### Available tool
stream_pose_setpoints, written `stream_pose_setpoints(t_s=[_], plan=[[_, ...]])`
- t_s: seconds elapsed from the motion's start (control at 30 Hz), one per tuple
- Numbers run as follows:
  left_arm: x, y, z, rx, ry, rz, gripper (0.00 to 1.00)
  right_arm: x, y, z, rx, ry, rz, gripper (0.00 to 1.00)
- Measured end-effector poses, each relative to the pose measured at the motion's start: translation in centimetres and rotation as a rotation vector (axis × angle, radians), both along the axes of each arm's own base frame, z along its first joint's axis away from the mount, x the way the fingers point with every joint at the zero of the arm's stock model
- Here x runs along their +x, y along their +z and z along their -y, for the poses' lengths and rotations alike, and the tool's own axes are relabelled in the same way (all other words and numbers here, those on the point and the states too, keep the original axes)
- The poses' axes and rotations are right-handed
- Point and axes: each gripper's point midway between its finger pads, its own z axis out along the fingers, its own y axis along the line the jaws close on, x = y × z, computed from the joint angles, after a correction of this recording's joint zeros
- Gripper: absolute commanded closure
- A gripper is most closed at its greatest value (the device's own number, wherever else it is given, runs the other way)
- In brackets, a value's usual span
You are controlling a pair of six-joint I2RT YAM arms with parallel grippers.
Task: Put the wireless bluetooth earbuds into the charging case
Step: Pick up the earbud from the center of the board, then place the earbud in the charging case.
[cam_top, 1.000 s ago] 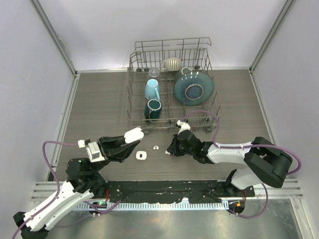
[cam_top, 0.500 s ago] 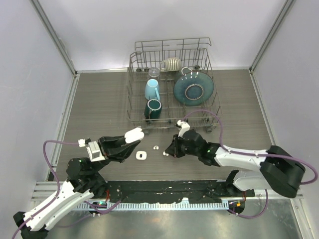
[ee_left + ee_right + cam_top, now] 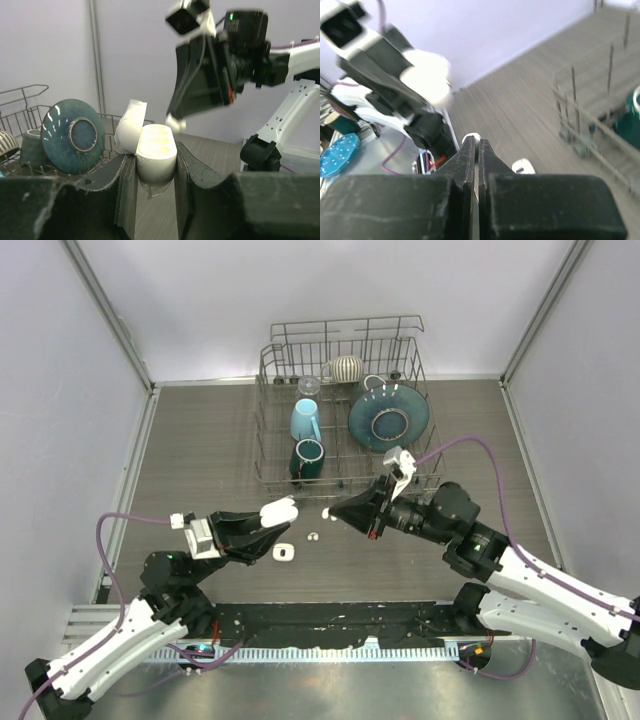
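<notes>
My left gripper (image 3: 272, 516) is shut on the white charging case (image 3: 156, 152), which it holds upright above the table with its lid (image 3: 129, 127) hinged open. My right gripper (image 3: 338, 511) is shut on one white earbud (image 3: 326, 512), pinched at the fingertips. In the left wrist view this earbud (image 3: 175, 121) hangs just above and behind the case's open wells. The right wrist view shows the earbud (image 3: 471, 136) peeking past the closed gripper (image 3: 476, 143). A second earbud (image 3: 313, 536) lies on the table between the arms.
A small white rounded piece with a dark slot (image 3: 284, 553) lies on the table below the case. The wire dish rack (image 3: 268, 465) stands behind, holding a blue plate (image 3: 389, 418), a light blue mug (image 3: 305, 420) and a dark green mug (image 3: 307, 457).
My right gripper closed on an earbud at the table, lifted it and swung it up and left toward the case. The left gripper with the case shifted slightly right.
</notes>
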Motion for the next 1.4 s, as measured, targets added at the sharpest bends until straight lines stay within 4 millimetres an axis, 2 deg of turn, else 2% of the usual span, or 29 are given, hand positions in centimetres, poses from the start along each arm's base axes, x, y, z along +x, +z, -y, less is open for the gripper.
stream_pose_setpoints(t_s=[0.1, 0.17, 0.23, 0.33, 0.47, 0.67, 1.07, 1.4], plan=[[-0.1, -0.4, 0.6, 0.018, -0.026, -0.003, 1.0, -0.9, 5.1, -0.3, 0.056, 0.058, 0.096, 0.99], [-0.2, -0.7, 1.1, 0.033, -0.048, -0.003, 1.0, -1.7, 7.6, -0.4, 0.09, 0.102, 0.151, 0.99], [-0.4, -0.9, 1.5, 0.046, -0.072, -0.005, 1.0, -2.7, 9.0, -0.5, 0.107, 0.146, 0.193, 0.99], [-0.9, -0.8, 2.1, 0.056, -0.118, -0.008, 1.0, -3.9, 10.2, -1.0, 0.11, 0.214, 0.24, 0.99], [-1.7, 0.0, 2.6, 0.049, -0.177, 0.008, 1.0, -5.4, 10.5, -2.1, 0.089, 0.302, 0.269, 0.99], [-2.7, 1.0, 2.9, 0.027, -0.238, 0.035, 1.0, -7.6, 9.3, -3.1, 0.042, 0.391, 0.309, 0.99], [-4.3, 2.3, 3.4, 0.023, -0.337, 0.061, 1.0, -6.8, 9.2, -3.3, 0.015, 0.339, 0.389, 0.99], [-4.9, 2.6, 3.4, 0.019, -0.366, 0.066, 1.0, -7.1, 9.0, -3.6, 0.011, 0.336, 0.426, 0.99]])
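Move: The earbud already pinched in the right fingers is bound for the open charging case held by the left hand: the case is about 10 cm to the right hand's left, roughly level front to back and some 4 cm higher. On the board, about 26 cm below the right hand, a loose earbud lies 8 cm ahead and 6 cm left, a second case 3 cm ahead and 14 cm left. From the left hand, the held earbud is about 11 cm right, 2 cm ahead and 3 cm lower. The earbud, still pinched in the right fingers, is lifted about 10 cm, then swung back some 7 cm and a little left to the case's cavities, that wrist turning counter-clockwise and rolling about 25 degrees. The left hand keeps its hold on the case, first dipping to the right, then drawing back 5 cm and rising slightly as it turns clockwise about 20 degrees to face the right fingers. ##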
